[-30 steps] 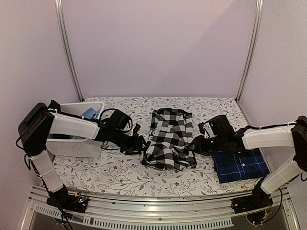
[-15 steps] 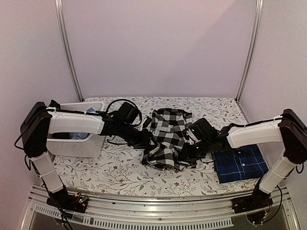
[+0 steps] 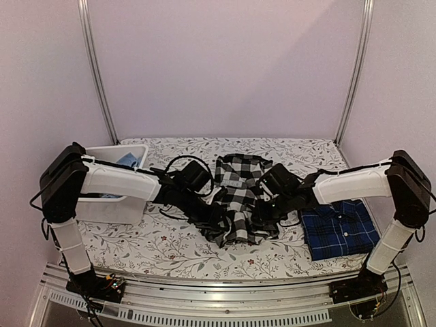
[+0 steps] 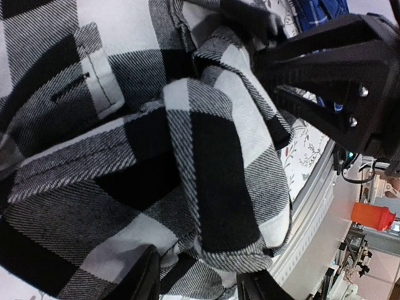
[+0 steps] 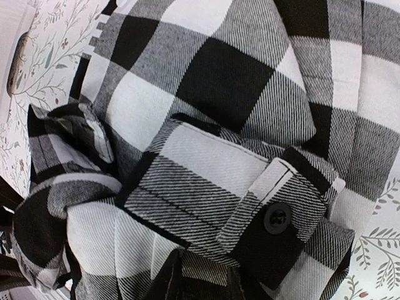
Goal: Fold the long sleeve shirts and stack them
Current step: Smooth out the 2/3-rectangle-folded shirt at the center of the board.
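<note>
The black-and-white check shirt lies bunched mid-table, its sides drawn inward. My left gripper is at its left lower edge, shut on a thick fold of checked cloth that fills the space between the fingers. From the right, my right gripper is shut on the cloth just under a buttoned cuff; its fingertips press into the fabric. The navy plaid shirt lies folded flat at the right, under the right arm.
A white bin holding something blue stands at the left behind the left arm. The floral table cover shows along the front. The right gripper's black body sits close in the left wrist view.
Both grippers have moved inward toward each other and closed on the check shirt's sides. The shirt was already narrow and bunched, and its outline has hardly changed.
</note>
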Robot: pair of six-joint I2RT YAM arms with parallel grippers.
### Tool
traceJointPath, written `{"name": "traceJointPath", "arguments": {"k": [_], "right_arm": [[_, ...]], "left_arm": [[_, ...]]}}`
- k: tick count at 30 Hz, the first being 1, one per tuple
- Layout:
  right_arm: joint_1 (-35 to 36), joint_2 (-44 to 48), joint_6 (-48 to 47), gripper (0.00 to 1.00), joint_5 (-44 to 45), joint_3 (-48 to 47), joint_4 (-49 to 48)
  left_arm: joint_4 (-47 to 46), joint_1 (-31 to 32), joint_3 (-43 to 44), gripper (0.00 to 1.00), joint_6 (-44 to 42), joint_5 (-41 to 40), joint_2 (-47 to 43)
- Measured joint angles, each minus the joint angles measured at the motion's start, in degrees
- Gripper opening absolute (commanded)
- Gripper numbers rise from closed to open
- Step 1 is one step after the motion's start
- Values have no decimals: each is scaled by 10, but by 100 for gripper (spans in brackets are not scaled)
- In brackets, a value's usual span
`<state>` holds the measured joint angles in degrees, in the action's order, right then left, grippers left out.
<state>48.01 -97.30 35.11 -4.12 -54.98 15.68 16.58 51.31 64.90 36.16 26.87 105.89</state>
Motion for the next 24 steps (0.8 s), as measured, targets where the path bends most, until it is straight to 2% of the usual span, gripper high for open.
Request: {"name": "traceJointPath", "arguments": {"k": [11, 17, 24], "right_arm": [[-26, -46, -19, 28, 49, -66, 25], [-45, -58, -37, 37, 55, -104, 41], [-16, -55, -63, 50, 32, -127, 34]], "left_arm": [[14, 1, -4, 41, -7, -6, 0], [17, 1, -4, 41, -10, -11, 0], [14, 1, -4, 45, -10, -19, -4]]}}
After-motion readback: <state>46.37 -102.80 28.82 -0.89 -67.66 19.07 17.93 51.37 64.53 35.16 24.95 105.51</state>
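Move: Just ahead of the right hand is the folded checked shirt; its middle lies about 8 cm farther out, 5 cm to the left and a couple of centimetres below. Its bunched near end centres some 3 cm back and 5 cm left of the hand, while the blue shirt lies about 24 cm right and 2 cm back. From the left hand, the checked shirt's middle is roughly 10 cm ahead, 5 cm right and slightly lower. Sweeping low over the right side of the checked shirt, the right hand runs forward about 6 cm towards its far end, then lifts some 3 cm clear of the cloth, swinging left and slightly back as its fingers part from nearly shut to about half open. The left hand stays resting on the bunched near end's left side, fingers still part open. ##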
